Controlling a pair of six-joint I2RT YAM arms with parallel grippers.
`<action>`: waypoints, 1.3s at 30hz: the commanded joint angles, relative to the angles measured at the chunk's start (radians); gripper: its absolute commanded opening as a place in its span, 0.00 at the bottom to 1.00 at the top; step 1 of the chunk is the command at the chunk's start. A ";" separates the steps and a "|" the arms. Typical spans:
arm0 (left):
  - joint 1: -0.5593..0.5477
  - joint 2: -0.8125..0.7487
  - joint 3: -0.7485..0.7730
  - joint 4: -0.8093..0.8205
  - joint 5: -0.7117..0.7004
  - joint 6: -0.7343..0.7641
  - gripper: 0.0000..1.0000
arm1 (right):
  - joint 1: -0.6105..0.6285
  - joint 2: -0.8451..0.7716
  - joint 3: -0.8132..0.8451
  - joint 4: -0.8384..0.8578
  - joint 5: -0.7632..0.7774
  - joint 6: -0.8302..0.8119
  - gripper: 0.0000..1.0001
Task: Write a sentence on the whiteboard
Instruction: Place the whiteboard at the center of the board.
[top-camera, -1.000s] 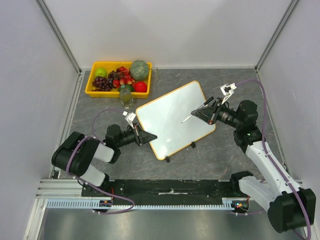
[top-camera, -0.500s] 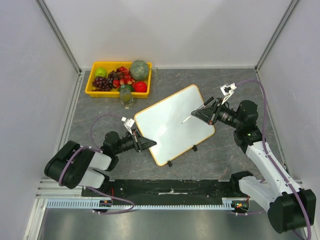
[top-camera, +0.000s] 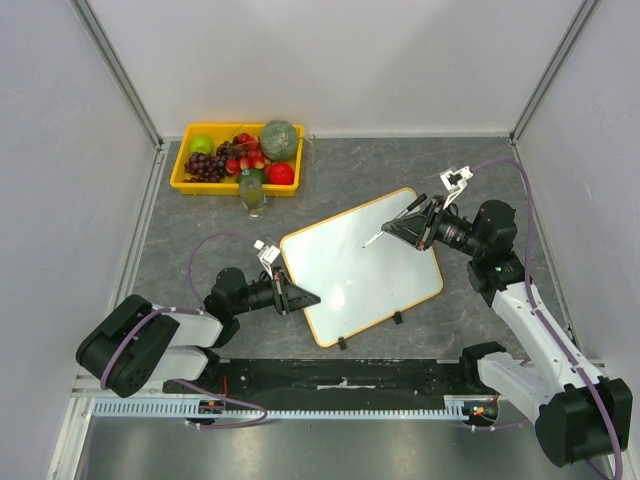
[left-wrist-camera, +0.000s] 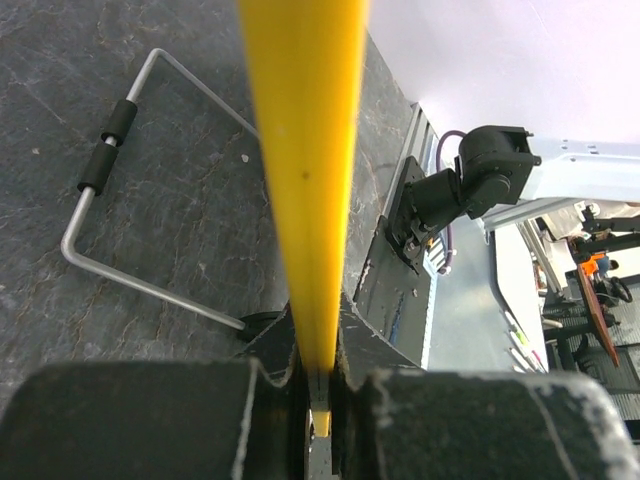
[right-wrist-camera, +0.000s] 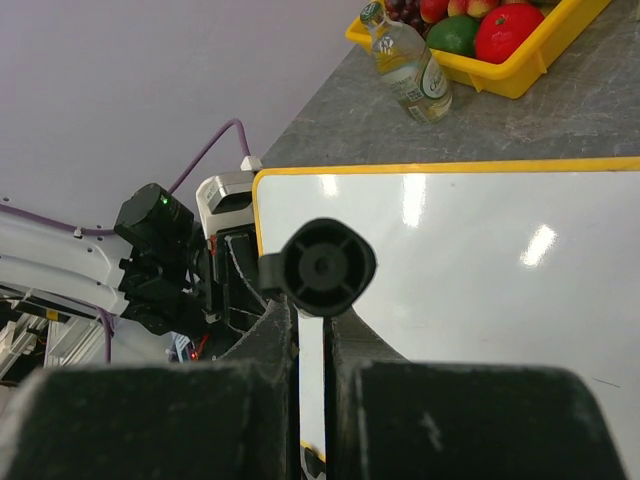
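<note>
The whiteboard (top-camera: 365, 270), white with a thin orange-yellow frame, lies tilted on the grey table between both arms. My left gripper (top-camera: 312, 297) is shut on its left edge; in the left wrist view that yellow edge (left-wrist-camera: 305, 150) runs up from between my closed jaws. My right gripper (top-camera: 397, 226) hovers over the board's far right part, shut on a marker (top-camera: 372, 238) whose tip points down at the white face. The right wrist view shows the marker's black end cap (right-wrist-camera: 320, 265) above the board (right-wrist-camera: 470, 260). No sentence is in view on the board.
A yellow tray (top-camera: 190, 180) of fruit stands at the back left, with a small bottle (top-camera: 253, 195) just in front of it. A bent wire stand (left-wrist-camera: 110, 215) lies under the board. Two black clips (top-camera: 343, 343) sit on the board's near edge.
The left gripper has pulled the board's left edge toward the near side and to the right, so the board has slid and turned. The right gripper and marker have stayed put.
</note>
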 joint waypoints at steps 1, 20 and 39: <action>-0.043 -0.047 -0.070 -0.156 0.140 0.024 0.02 | -0.002 -0.010 0.036 0.038 -0.019 0.003 0.00; -0.041 -0.617 -0.068 -0.843 -0.052 0.047 0.02 | -0.002 0.010 0.016 0.092 -0.043 0.040 0.00; -0.043 -0.636 0.048 -1.082 -0.181 0.118 0.54 | -0.002 0.011 0.029 0.054 -0.037 0.012 0.00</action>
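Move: Your left fingers grip the whiteboard's left edge; its middle lies about 7 cm ahead, 13 cm to the right and 3 cm above. The whiteboard's near-left black foot is some 10 cm back and 8 cm to the right, lower down; the glass bottle stands about 25 cm ahead and 14 cm left. From your right hand, holding the marker, the whiteboard's middle is roughly 2 cm back, 6 cm left and 14 cm below. Keep the left grip on the whiteboard's edge and draw it back and to the left, about 3 cm each, lifting slightly and then easing down. Then open the fingers about halfway to free the edge, while the hand sinks some 4 cm more and tips its fingertips down about 15 degrees. Keep the marker held nearly still in the right hand. ##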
